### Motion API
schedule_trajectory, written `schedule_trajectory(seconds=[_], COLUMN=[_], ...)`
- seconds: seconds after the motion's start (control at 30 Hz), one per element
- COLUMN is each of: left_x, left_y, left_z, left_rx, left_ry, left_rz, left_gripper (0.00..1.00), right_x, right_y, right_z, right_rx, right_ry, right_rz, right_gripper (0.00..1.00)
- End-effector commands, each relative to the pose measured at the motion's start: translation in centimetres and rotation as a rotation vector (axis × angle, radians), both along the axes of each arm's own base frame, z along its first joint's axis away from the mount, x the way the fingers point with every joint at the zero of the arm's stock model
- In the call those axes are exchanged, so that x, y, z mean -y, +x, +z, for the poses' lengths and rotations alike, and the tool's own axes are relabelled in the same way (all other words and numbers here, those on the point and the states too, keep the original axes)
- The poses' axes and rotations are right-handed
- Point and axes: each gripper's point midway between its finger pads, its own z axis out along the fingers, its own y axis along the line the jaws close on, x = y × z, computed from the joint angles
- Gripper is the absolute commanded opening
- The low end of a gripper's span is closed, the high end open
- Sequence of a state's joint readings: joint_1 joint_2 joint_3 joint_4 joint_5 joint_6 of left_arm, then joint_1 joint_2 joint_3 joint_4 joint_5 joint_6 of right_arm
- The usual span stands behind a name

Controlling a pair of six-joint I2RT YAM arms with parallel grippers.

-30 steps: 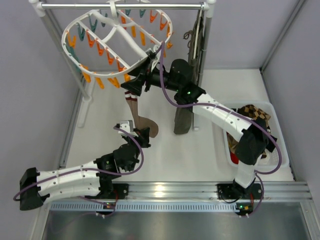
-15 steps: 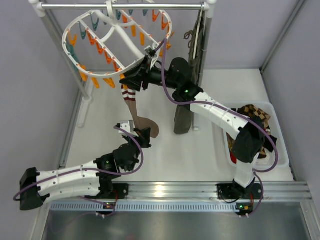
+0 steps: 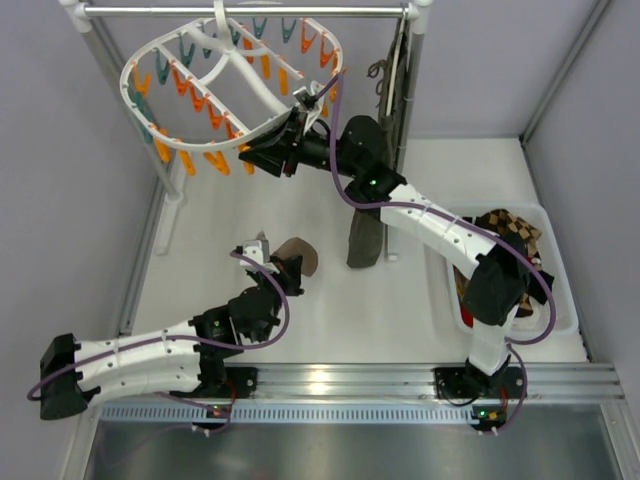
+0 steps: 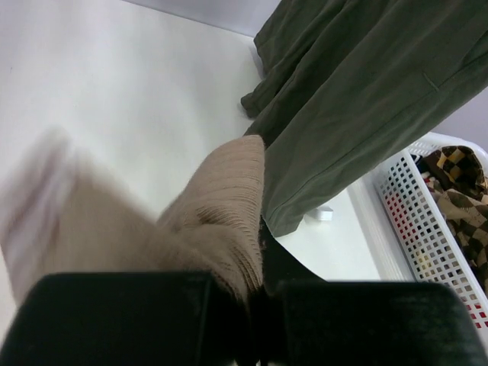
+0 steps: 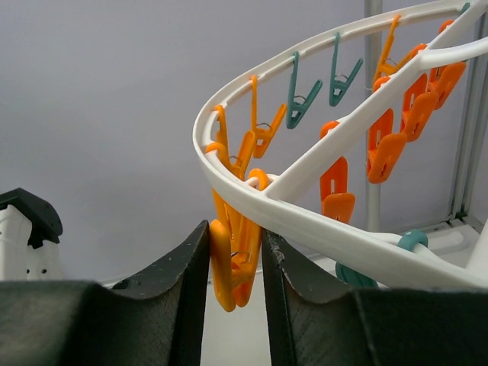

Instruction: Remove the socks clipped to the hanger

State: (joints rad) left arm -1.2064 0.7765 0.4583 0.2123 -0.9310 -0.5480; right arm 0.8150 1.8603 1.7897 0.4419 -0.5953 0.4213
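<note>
The white oval hanger [image 3: 262, 92] hangs from the rail with orange and teal clips below its frame. My right gripper [image 3: 257, 157] reaches up to its near rim. In the right wrist view its jaws [image 5: 235, 255] are shut on an orange clip [image 5: 232, 267] under the hanger frame [image 5: 320, 221]. No sock hangs from that clip. A tan-brown sock [image 3: 299, 251] is held above the table. My left gripper [image 3: 283, 266] is shut on it, and in the left wrist view the ribbed sock [image 4: 225, 194] bunches between the jaws [image 4: 259, 293].
A long olive-grey garment [image 3: 365, 238] [image 4: 358, 91] hangs from the rack's right post down to the table. A white basket [image 3: 562, 275] [image 4: 415, 221] at the right holds argyle socks [image 3: 510, 228] [image 4: 457, 183]. The metal rail [image 3: 300, 12] and its posts frame the back left.
The right gripper has closed on the orange clip. The sock's striped cuff has come free of the clip, and the sock stays held in the left gripper.
</note>
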Motion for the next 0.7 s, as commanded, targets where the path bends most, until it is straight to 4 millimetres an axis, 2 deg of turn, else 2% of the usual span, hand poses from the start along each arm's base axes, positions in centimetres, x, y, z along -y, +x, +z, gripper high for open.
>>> schedule_trajectory(seconds=[0.0,0.2,0.37,0.4,0.47,0.5,0.57,0.6,0.63,0.67], left_x=[0.5,1.0,2.2,2.5,2.6,2.9,3.1,3.3,3.7,4.0], left_y=[-0.1,-0.4,-1.1,-1.4,-1.7,-2.0,-2.3,-2.6,-2.9,-3.2], left_z=[1.4,1.4,2.4,2.5,2.7,2.8,3.1,3.3,3.5,3.7], left_rx=[0.012,0.009,0.033,0.037,0.046,0.047,0.055,0.061,0.068,0.073], left_ry=[-0.034,-0.036,-0.02,-0.019,-0.02,-0.02,-0.022,-0.024,-0.019,-0.018], left_rz=[-0.013,-0.052,-0.148,-0.174,-0.199,-0.225,-0.253,-0.273,-0.308,-0.333], left_gripper=[0.0,0.0,0.0,0.0,0.0,0.0,0.0,0.0,0.0,0.0], right_x=[1.3,1.4,1.8,2.2,2.5,2.9,3.4,4.1,4.3,5.1], right_y=[0.2,0.1,-0.5,-0.9,-1.0,-1.5,-1.7,-2.4,-2.5,-3.3], right_z=[3.2,2.8,2.7,3.2,2.7,3.3,2.5,3.2,2.1,2.8], right_rx=[0.064,0.061,0.057,0.063,0.053,0.061,0.056,0.066,0.047,0.06], right_ry=[0.088,0.084,0.08,0.087,0.079,0.085,0.075,0.086,0.068,0.079], right_rz=[-0.023,-0.019,-0.018,-0.018,-0.024,-0.024,-0.034,-0.039,-0.044,-0.045], right_gripper=[0.06,0.11,0.44,0.49,0.67,0.74,0.82,0.86,0.99,0.99])
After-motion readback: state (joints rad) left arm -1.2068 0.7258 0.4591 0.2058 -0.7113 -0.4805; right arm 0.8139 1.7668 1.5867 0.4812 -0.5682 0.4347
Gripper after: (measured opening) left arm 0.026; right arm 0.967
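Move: Right at the right hand's fingertips sits the orange clip it is pinching, on the hanger's near rim. A teal clip stands about 6 cm to its right and 3 cm farther out, and another orange clip some 5 cm to the left and 1 cm back, all near its height. For the left hand, already holding the brown sock, the basket lies roughly 51 cm right, 10 cm ahead and 17 cm below; the dark trousers hang about 16 cm right, 16 cm ahead, mostly higher. Opening wide, the right fingers let go of the orange clip, and the hand drops about 3.5 cm clear beneath the rim, easing a little to the right at the end. Meanwhile the left hand keeps its pinch on the brown sock and draws it right and back some 3 cm, turning roughly 15 degrees clockwise towards the basket side and rising slightly last. ##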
